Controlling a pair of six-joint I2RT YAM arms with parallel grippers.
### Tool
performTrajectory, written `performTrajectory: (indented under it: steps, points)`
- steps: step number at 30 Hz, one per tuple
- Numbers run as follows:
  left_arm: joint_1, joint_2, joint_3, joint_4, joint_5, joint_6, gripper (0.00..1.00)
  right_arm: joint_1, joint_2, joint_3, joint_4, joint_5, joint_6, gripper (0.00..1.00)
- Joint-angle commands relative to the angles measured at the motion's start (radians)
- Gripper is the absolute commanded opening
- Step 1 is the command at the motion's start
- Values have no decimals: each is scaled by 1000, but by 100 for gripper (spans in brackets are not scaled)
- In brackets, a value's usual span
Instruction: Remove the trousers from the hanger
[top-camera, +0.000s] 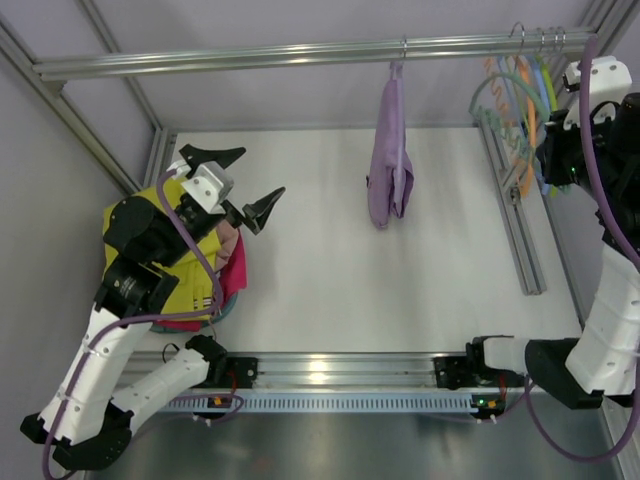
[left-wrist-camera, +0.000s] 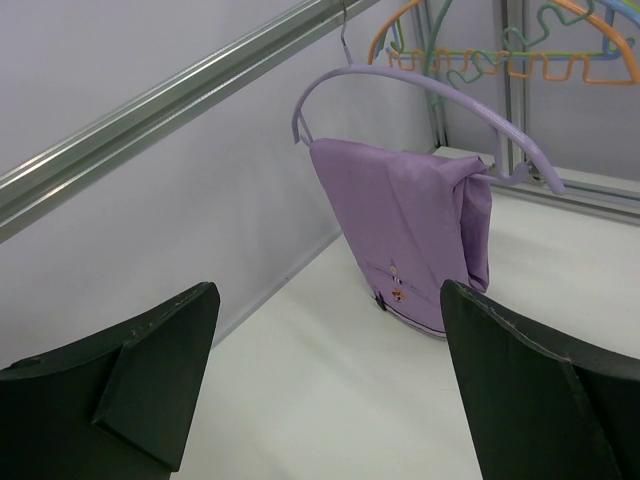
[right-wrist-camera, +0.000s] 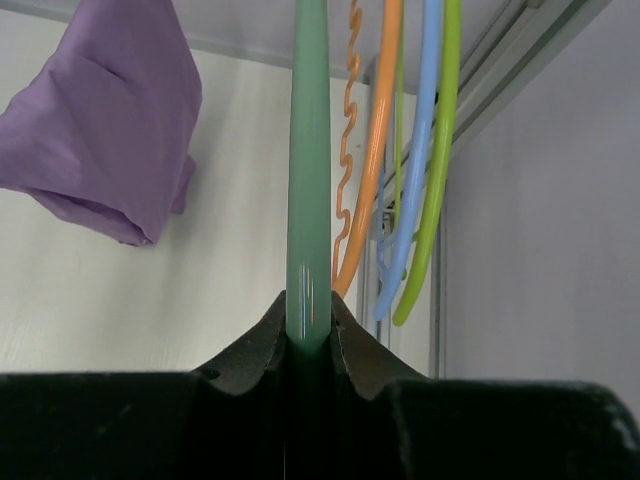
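Lilac trousers (top-camera: 390, 165) (left-wrist-camera: 400, 235) (right-wrist-camera: 110, 120) hang folded over a purple hanger (left-wrist-camera: 430, 95) on the rail (top-camera: 300, 52), their lower edge near the table. Yellow trousers (top-camera: 152, 200) lie in a heap at the left, under my left arm. My left gripper (top-camera: 245, 182) (left-wrist-camera: 330, 340) is open and empty above the table, left of the lilac pair and facing it. At the far right, my right gripper (top-camera: 550, 165) (right-wrist-camera: 308, 325) is shut on the bar of an empty green hanger (right-wrist-camera: 308, 150) (top-camera: 480, 95).
Orange (right-wrist-camera: 375, 150), blue (right-wrist-camera: 425, 150) and lime (right-wrist-camera: 450, 150) empty hangers hang bunched at the rail's right end. Pink and red cloth (top-camera: 232, 270) lies with the yellow heap. A metal frame strut (top-camera: 515, 210) runs along the table's right side.
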Motion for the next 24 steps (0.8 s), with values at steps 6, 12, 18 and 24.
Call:
performTrajectory:
  steps: [6, 12, 18, 24]
  points:
    - [1, -17, -14, 32, 1, 10, 98, -38, 60, 12, 124, -67, 42, 0]
    - [1, -20, -22, 32, -6, 21, 98, -123, 61, 18, 155, -122, 67, 0]
    - [1, -9, -24, 32, 1, 24, 98, -266, 89, -49, 127, -240, 63, 0]
    - [0, -6, -36, 32, 4, 30, 98, -308, 72, -155, 116, -355, 36, 0]
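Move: The emptied green hanger is in my right hand, its hook already up by the rail. The hung hangers at the rail's right end, where I take it, are roughly 19 cm ahead of that hand and 4 cm right, about level. The rail there is 19 cm ahead and some 11 cm up; the purple trousers hang 27 cm left, 16 cm ahead, 9 cm lower. From my left hand the hung hangers lie about 65 cm right and 20 cm ahead. Still gripping the near end of the green hanger, I push it about 4 cm forward under the rail with my right hand, shift some 3 cm right towards the hung hangers, then sink about 3 cm to bring the hook down on the rail. My wrist rolls its left side up and tips slightly down, about 10 degrees. ##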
